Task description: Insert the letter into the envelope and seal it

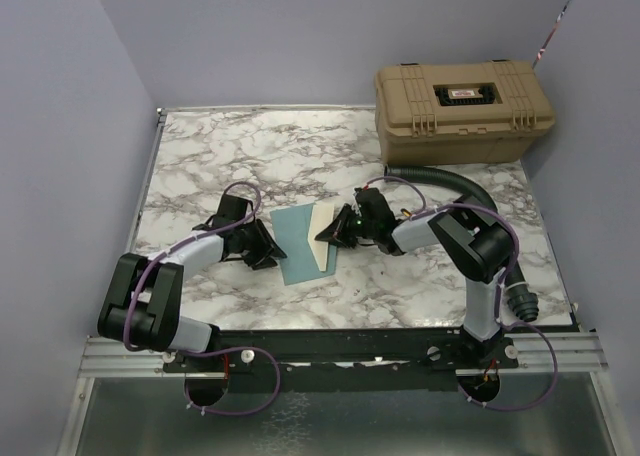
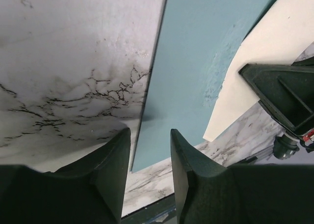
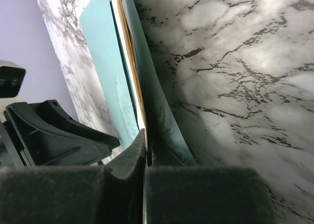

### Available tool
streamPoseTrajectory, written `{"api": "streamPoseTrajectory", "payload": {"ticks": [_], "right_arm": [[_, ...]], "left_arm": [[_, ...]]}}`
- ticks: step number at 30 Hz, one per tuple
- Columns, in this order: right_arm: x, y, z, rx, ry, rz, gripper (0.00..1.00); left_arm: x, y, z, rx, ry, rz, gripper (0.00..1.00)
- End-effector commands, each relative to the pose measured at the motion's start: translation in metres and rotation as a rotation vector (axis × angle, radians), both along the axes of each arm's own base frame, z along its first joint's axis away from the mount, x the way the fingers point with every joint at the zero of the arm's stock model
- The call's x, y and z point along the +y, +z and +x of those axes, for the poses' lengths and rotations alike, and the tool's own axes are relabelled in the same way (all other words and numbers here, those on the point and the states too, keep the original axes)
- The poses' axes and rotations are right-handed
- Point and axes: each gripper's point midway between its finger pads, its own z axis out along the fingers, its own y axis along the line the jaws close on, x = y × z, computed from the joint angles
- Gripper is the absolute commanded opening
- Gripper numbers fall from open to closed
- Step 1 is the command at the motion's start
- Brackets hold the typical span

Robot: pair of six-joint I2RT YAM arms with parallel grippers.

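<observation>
The teal envelope (image 1: 297,244) lies flat mid-table, and the cream back of the letter (image 1: 326,236) overlaps its right side. My right gripper (image 1: 337,231) is shut on the letter's edge (image 3: 128,52), which runs thin between teal envelope layers (image 3: 103,57) in the right wrist view. Its fingers (image 3: 132,160) meet with no gap. My left gripper (image 2: 150,133) stands open at the envelope's (image 2: 196,62) left near corner, with that edge passing between the two fingers. The letter (image 2: 274,42) shows at the upper right of the left wrist view, beside the right gripper's black body (image 2: 289,96).
A tan hard case (image 1: 462,111) stands at the back right of the marble table (image 1: 230,146). A black corrugated hose (image 1: 450,181) curves from it toward the right arm. A metal rail (image 1: 340,351) runs along the near edge. Purple walls close in the sides.
</observation>
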Motion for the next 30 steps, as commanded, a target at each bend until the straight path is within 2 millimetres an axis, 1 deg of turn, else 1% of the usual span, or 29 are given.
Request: {"api": "streamPoseTrajectory", "payload": {"ticks": [1,4,6,9,11,13,17,21,26,30], "right_arm": [[-0.014,-0.024,-0.017,0.133,0.031,-0.089,0.0],[-0.014,-0.024,-0.016,0.141,0.039,-0.102,0.01],[-0.014,-0.025,-0.016,0.154,0.044,-0.108,0.0],[-0.014,-0.028,-0.016,0.173,0.047,-0.117,0.0],[-0.013,-0.03,-0.017,0.186,0.05,-0.122,0.01],[-0.012,-0.032,-0.018,0.202,0.053,-0.124,0.0],[-0.011,-0.033,-0.021,0.23,0.063,-0.119,0.0],[-0.009,-0.035,-0.027,0.245,0.101,-0.104,0.0],[-0.004,-0.041,-0.039,0.287,0.166,-0.07,0.01],[-0.003,-0.044,-0.041,0.303,0.182,-0.058,0.0]], "left_arm": [[0.023,0.004,0.025,-0.138,0.015,0.152,0.41],[0.028,0.018,0.044,-0.218,0.012,0.197,0.42],[0.027,0.026,0.059,-0.265,0.007,0.203,0.42],[0.021,0.035,0.081,-0.329,-0.008,0.191,0.39],[0.016,0.037,0.093,-0.371,-0.015,0.176,0.38],[0.016,0.029,0.099,-0.371,-0.011,0.186,0.36],[0.019,0.002,0.097,-0.308,-0.008,0.216,0.36],[0.024,-0.018,0.093,-0.263,-0.012,0.248,0.35],[0.023,-0.023,0.09,-0.236,-0.001,0.238,0.34],[0.022,-0.022,0.087,-0.233,-0.001,0.228,0.34]]}}
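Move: The envelope's far-left corner is some 13 cm ahead of my left hand and 2 cm to its left, about a centimetre lower. The envelope's middle lies about 4 cm ahead of that hand and 7 cm to its right, and the letter's middle about 6 cm ahead and 11 cm to its right. From my right hand, which already pinches the letter's middle, the envelope's middle is roughly 4 cm left and 2 cm back. I shift my left hand about 10 cm forward along the envelope's left edge, from near its near corner to just short of the far one, arching up some 3 cm and back down, with the wrist tipping about 20 degrees and the fingers staying part open astride the edge. My right hand keeps its shut pinch on the letter, turning about 10 degrees in place and then easing a centimetre or two back and left, towards the envelope's middle. ##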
